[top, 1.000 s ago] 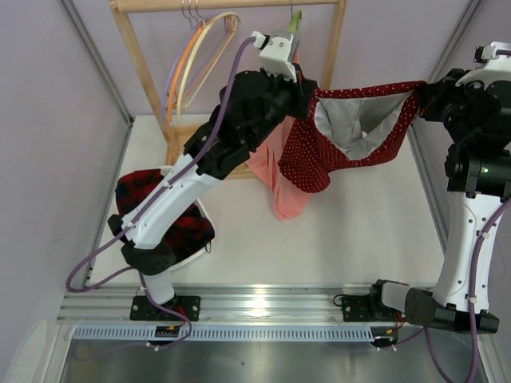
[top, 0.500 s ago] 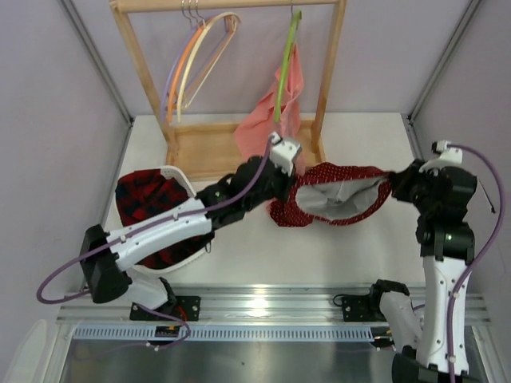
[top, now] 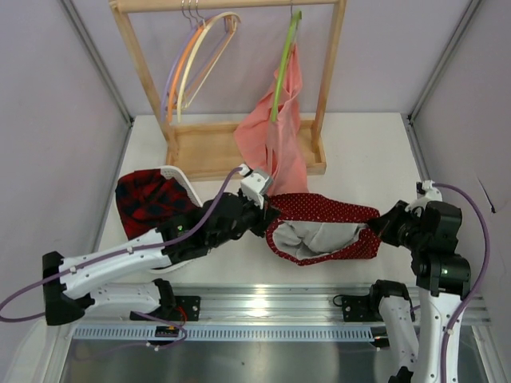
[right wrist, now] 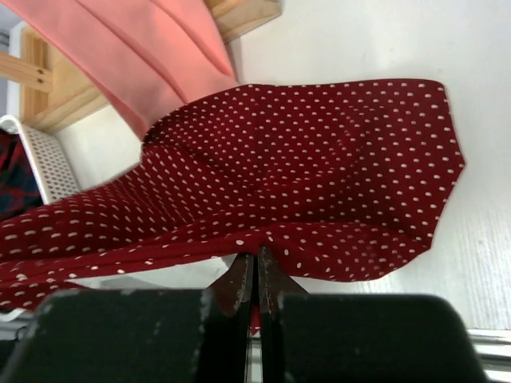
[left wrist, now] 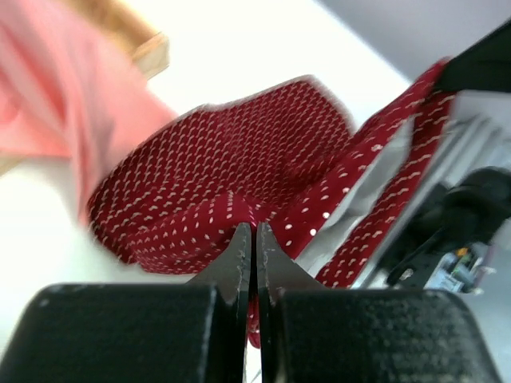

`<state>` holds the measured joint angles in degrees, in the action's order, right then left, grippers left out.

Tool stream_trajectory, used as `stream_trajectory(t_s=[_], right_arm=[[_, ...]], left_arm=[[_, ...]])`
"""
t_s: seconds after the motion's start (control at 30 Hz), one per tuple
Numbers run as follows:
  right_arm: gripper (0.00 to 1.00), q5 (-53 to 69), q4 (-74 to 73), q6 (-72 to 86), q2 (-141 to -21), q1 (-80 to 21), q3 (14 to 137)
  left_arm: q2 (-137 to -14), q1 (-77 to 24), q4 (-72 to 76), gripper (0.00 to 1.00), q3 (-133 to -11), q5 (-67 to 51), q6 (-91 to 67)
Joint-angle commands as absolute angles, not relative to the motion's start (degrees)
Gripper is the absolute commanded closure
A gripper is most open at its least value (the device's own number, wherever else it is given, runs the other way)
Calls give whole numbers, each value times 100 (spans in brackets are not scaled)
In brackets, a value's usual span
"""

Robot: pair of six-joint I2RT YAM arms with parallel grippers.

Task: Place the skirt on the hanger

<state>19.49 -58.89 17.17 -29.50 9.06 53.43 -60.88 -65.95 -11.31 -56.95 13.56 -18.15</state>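
The dark-red polka-dot skirt (top: 323, 210) hangs stretched between my two grippers, low over the table's near middle, its pale grey lining (top: 315, 238) facing up. My left gripper (top: 267, 212) is shut on the skirt's left edge; in the left wrist view its fingertips (left wrist: 255, 228) pinch a fold of the skirt (left wrist: 239, 159). My right gripper (top: 382, 227) is shut on the right edge, and the right wrist view shows the skirt (right wrist: 319, 159) spreading out from the gripper (right wrist: 257, 254). The cream hanger (top: 231, 19) hangs at the left of the wooden rack, far behind the skirt.
Orange and lilac hangers (top: 182, 72) hang beside the cream one. A lime-green hanger (top: 283, 64) carries a salmon-pink cloth (top: 275, 144) just behind the skirt. The rack's wooden base (top: 215, 152) sits at the back. A white basket (top: 185, 182) with a plaid garment (top: 148, 199) stands at the left.
Both arms have come down and toward the near edge, bringing the skirt from rack height to low over the table. Both grips have held.
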Motion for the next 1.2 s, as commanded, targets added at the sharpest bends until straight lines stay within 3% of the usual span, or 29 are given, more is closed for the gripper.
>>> stream_trajectory(t_s=[0.0, 0.3, 0.5, 0.63, 0.83, 1.03, 1.17], right_arm=[[100, 2063, -5242, 1942, -3303, 958, 5686], [100, 2662, -3281, 1819, -5649, 800, 7530], [100, 2577, -2270, 1609, -6976, 107, 8883], [100, 2672, -1653, 1451, -7505, 44, 9115], [100, 2768, -1353, 1072, -7393, 35, 8518], [100, 2593, -1388, 1045, -6286, -430, 6375], [100, 2821, -2097, 1336, -5224, -554, 5091]], left_arm=[[-6318, -6461, -1992, 100, -6350, 2433, -2171], [-6986, -4598, -2311, 100, -8769, 2365, -1530], [-7760, -4237, -1496, 100, -10343, 2724, -133], [-8138, -3912, -1336, 100, -10731, 2619, 149], [-7288, -3762, -659, 100, -8530, 2295, 62], [-5699, -3771, -386, 100, -6106, 1495, -482], [-4897, -3919, -920, 100, -5354, 1248, -790]])
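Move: Both hands pinch the skirt's waistband at its ends. The skirt's middle lies about 16 cm right of the left hand, level fore and aft and some 5 cm below; from the right hand it is roughly 15 cm left, 3 cm ahead. The pink cloth hangs about 23 cm ahead of the left hand and 3 cm to its right; the white basket sits some 34 cm to its left, 2 cm ahead, on the table. Both hands swing the still-pinched skirt about 20 cm up and forward, also left, then down and back. ##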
